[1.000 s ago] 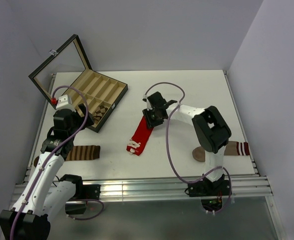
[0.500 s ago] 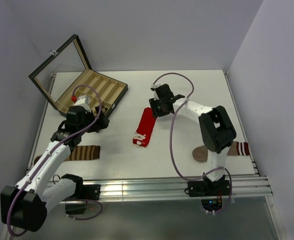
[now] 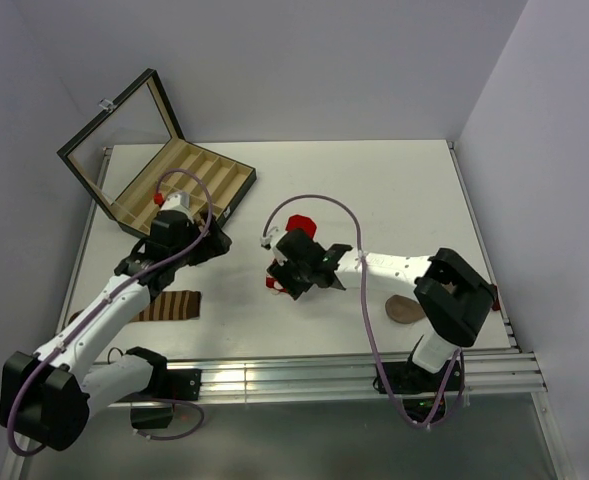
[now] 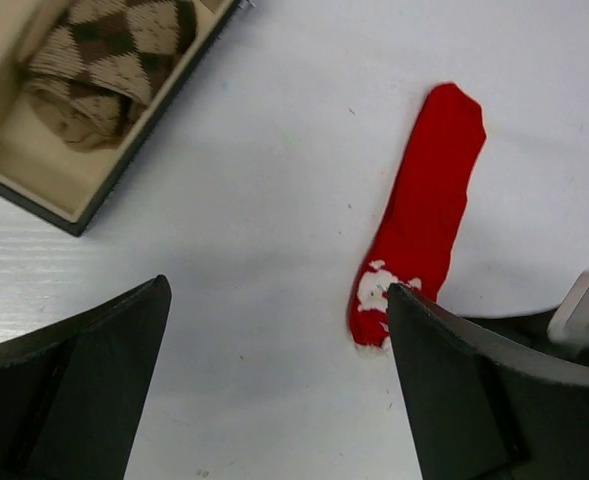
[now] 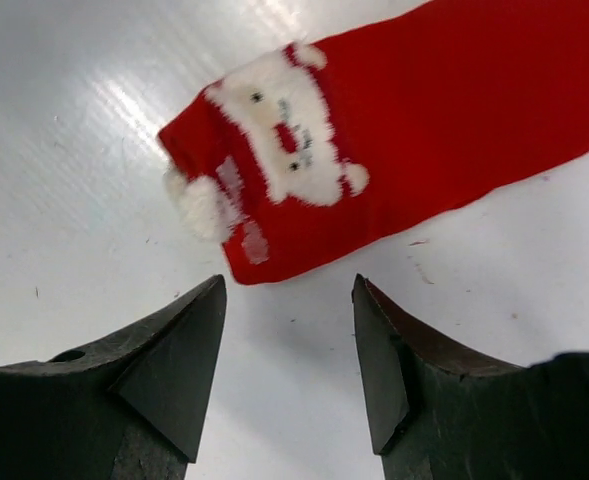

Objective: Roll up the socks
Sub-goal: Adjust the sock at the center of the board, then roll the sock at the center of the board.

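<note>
The red sock (image 4: 426, 215) lies flat and stretched out on the white table, its white Santa-face cuff end (image 5: 274, 130) nearest the arms. My right gripper (image 5: 289, 286) hovers open just short of that cuff end, with nothing between its fingers. In the top view it (image 3: 282, 278) covers the sock's middle, so only the toe (image 3: 296, 224) and a bit of cuff show. The argyle sock (image 4: 109, 50) sits bunched in a compartment of the box. My left gripper (image 4: 276, 290) is wide open and empty over bare table, left of the red sock and right of the box (image 3: 212, 243).
The dark box (image 3: 189, 185) with tan compartments stands open at the back left, lid up. A brown-and-cream striped sock (image 3: 169, 305) lies near the left front edge. A tan-brown sock (image 3: 404, 310) with a red-and-white striped cuff lies beside the right arm's base.
My right arm swung from the sock's far toe end round to its near cuff end, jaws widening. The red sock shifted slightly. My left gripper moved right, away from the box.
</note>
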Tool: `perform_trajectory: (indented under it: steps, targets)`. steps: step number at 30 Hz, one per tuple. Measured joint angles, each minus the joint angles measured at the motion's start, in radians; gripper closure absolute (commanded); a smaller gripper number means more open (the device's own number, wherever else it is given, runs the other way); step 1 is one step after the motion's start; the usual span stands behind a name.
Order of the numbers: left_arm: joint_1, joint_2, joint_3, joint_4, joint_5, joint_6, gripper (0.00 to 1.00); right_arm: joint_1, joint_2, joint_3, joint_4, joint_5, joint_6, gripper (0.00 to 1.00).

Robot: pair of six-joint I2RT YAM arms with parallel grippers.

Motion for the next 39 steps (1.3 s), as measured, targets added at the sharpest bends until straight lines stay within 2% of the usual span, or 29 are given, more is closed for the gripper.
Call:
perform_trajectory:
  steps: [10,20,23,25,26,28,29,31,39]
  targets:
    - [0.005,-0.087,0.002,-0.049,-0.155,-0.026,0.05,0.146,0.072,-0.013,0.057,0.122,-0.066,0.39]
    - [0.006,-0.101,0.000,-0.063,-0.171,-0.033,0.05,0.155,0.150,0.037,0.105,0.187,-0.092,0.42]
    - [0.006,-0.106,-0.005,-0.064,-0.172,-0.034,0.05,0.157,0.166,0.047,0.118,0.199,-0.098,0.49]
    - [0.006,-0.109,-0.007,-0.069,-0.172,-0.037,0.05,0.157,0.178,0.057,0.123,0.205,-0.102,0.61]
    - [0.006,-0.111,-0.007,-0.070,-0.171,-0.040,0.05,0.157,0.186,0.063,0.127,0.208,-0.103,0.70]
    - [0.006,-0.119,-0.009,-0.070,-0.171,-0.047,0.06,0.158,0.198,0.074,0.130,0.206,-0.101,0.81]
    - [0.006,-0.124,-0.011,-0.069,-0.171,-0.048,0.06,0.159,0.203,0.078,0.130,0.204,-0.102,0.91]
    - [0.006,-0.133,-0.016,-0.070,-0.171,-0.050,0.06,0.159,0.208,0.088,0.126,0.190,-0.097,0.98]
    - [0.006,-0.135,-0.055,-0.061,-0.139,-0.057,0.06,0.112,0.234,0.180,0.072,-0.063,0.010,1.00]
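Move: About 5 cm to the right hand's left, 2 cm farther out and 3 cm below it lies the Santa end of the red sock; the sock's plain end is roughly 15 cm ahead and 1 cm right of the hand. The rolled checkered sock in the box stands some 18 cm ahead and 19 cm left, the striped sock about 28 cm left and 4 cm back. From the left hand the Santa end lies about 8 cm right, 1 cm back and 12 cm below. Sinking about 3 cm while drawing slightly back and left, the open right hand then slides forward and left over the board to the near corner of the Santa end, shuts on it, and drags it some 3 cm left and a little back, rising slightly as the wrist tilts back. The empty left hand, still open, moves about 3 cm left, clear of the sock, turning some 10 degrees counter-clockwise. ##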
